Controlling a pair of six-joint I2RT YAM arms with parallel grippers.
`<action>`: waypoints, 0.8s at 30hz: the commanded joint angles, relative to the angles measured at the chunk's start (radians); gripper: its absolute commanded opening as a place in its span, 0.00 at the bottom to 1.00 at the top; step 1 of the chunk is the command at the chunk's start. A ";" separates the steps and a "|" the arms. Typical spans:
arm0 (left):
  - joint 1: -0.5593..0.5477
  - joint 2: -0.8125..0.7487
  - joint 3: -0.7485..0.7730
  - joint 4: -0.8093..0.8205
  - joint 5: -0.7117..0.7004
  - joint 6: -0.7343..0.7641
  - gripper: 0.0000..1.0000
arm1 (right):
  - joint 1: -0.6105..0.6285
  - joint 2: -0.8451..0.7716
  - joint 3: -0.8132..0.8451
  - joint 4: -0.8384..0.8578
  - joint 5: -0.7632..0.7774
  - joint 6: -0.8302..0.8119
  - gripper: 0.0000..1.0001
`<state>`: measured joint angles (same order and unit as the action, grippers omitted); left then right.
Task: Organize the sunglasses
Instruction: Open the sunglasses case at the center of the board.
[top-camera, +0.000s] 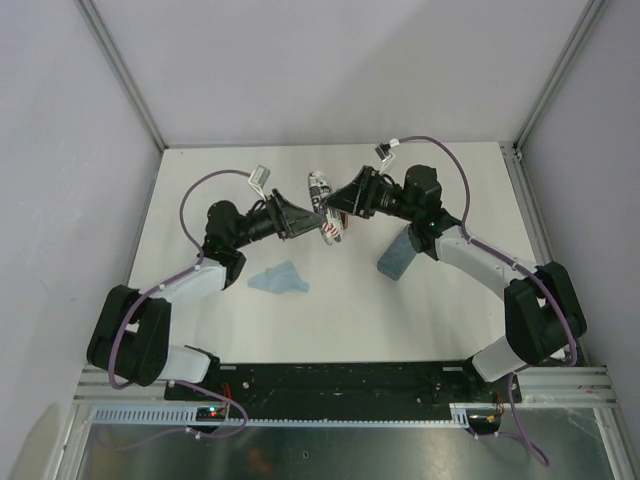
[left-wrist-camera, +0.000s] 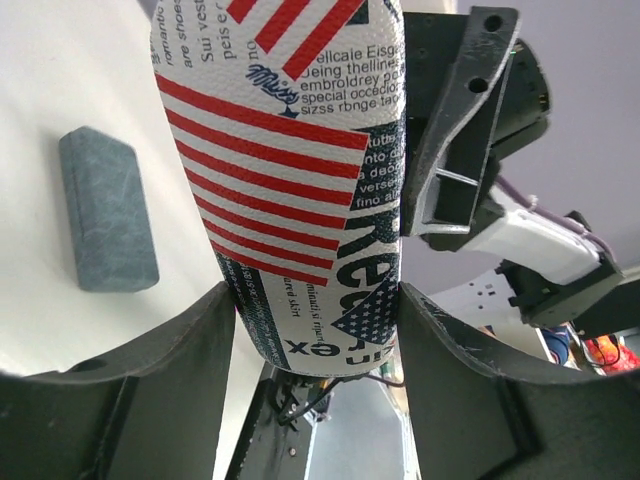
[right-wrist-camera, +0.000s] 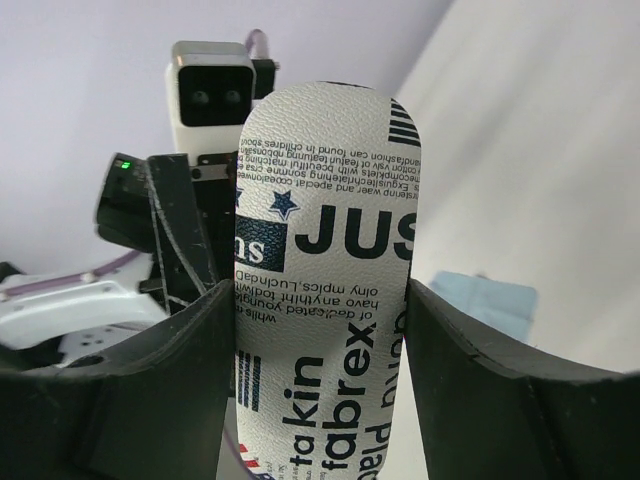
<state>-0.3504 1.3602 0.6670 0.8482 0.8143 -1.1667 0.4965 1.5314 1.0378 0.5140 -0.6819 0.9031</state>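
An oblong case (top-camera: 323, 203) printed with newspaper text and a stars-and-stripes flag hangs above the middle of the table, held from both sides. My left gripper (top-camera: 312, 217) is shut on one end of it; in the left wrist view the flag-striped case (left-wrist-camera: 300, 180) fills the gap in the left gripper (left-wrist-camera: 315, 330). My right gripper (top-camera: 337, 204) is shut on the other end, where the right wrist view shows the case's lettered face (right-wrist-camera: 325, 280) pressed between the fingers of the right gripper (right-wrist-camera: 320, 330). The sunglasses are out of view.
A grey-blue oblong case (top-camera: 397, 255) lies on the table below the right arm and also shows as a grey block (left-wrist-camera: 107, 210) in the left wrist view. A light blue folded cloth (top-camera: 279, 279) lies left of centre. Metal posts stand at the table's far corners.
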 joint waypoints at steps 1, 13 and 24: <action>-0.006 0.023 -0.009 0.005 -0.017 0.070 0.22 | 0.010 -0.027 -0.007 -0.277 0.191 -0.225 0.23; -0.022 0.107 0.003 -0.405 -0.243 0.328 0.19 | 0.126 0.016 0.019 -0.569 0.598 -0.422 0.28; -0.029 0.170 -0.014 -0.451 -0.308 0.366 0.19 | 0.074 -0.018 0.011 -0.538 0.316 -0.363 0.97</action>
<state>-0.3859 1.5307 0.6491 0.3771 0.5381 -0.8360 0.6209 1.5513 1.0382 -0.0502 -0.1928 0.5217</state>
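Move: Nearly beneath both hands lies the centre of the board, where the sunglasses case they hold is being taken: some 24 cm below and 4 cm ahead of the left, about 26 cm straight below the right. At board height, the brown sunglasses lie about 15 cm ahead and 5 cm right of the left hand, the grey case 4 cm ahead and 19 cm right of it, the blue cloth 10 cm left and 3 cm back. Sinking together with the patterned sunglasses case between them, the left hand drops about 17 cm and the right some 14 cm, both tipping their fingers downward. The right works about 3 cm to its right, the left edging left, parting the halves; then the right fingers widen and let go while the left keeps its pinch. ##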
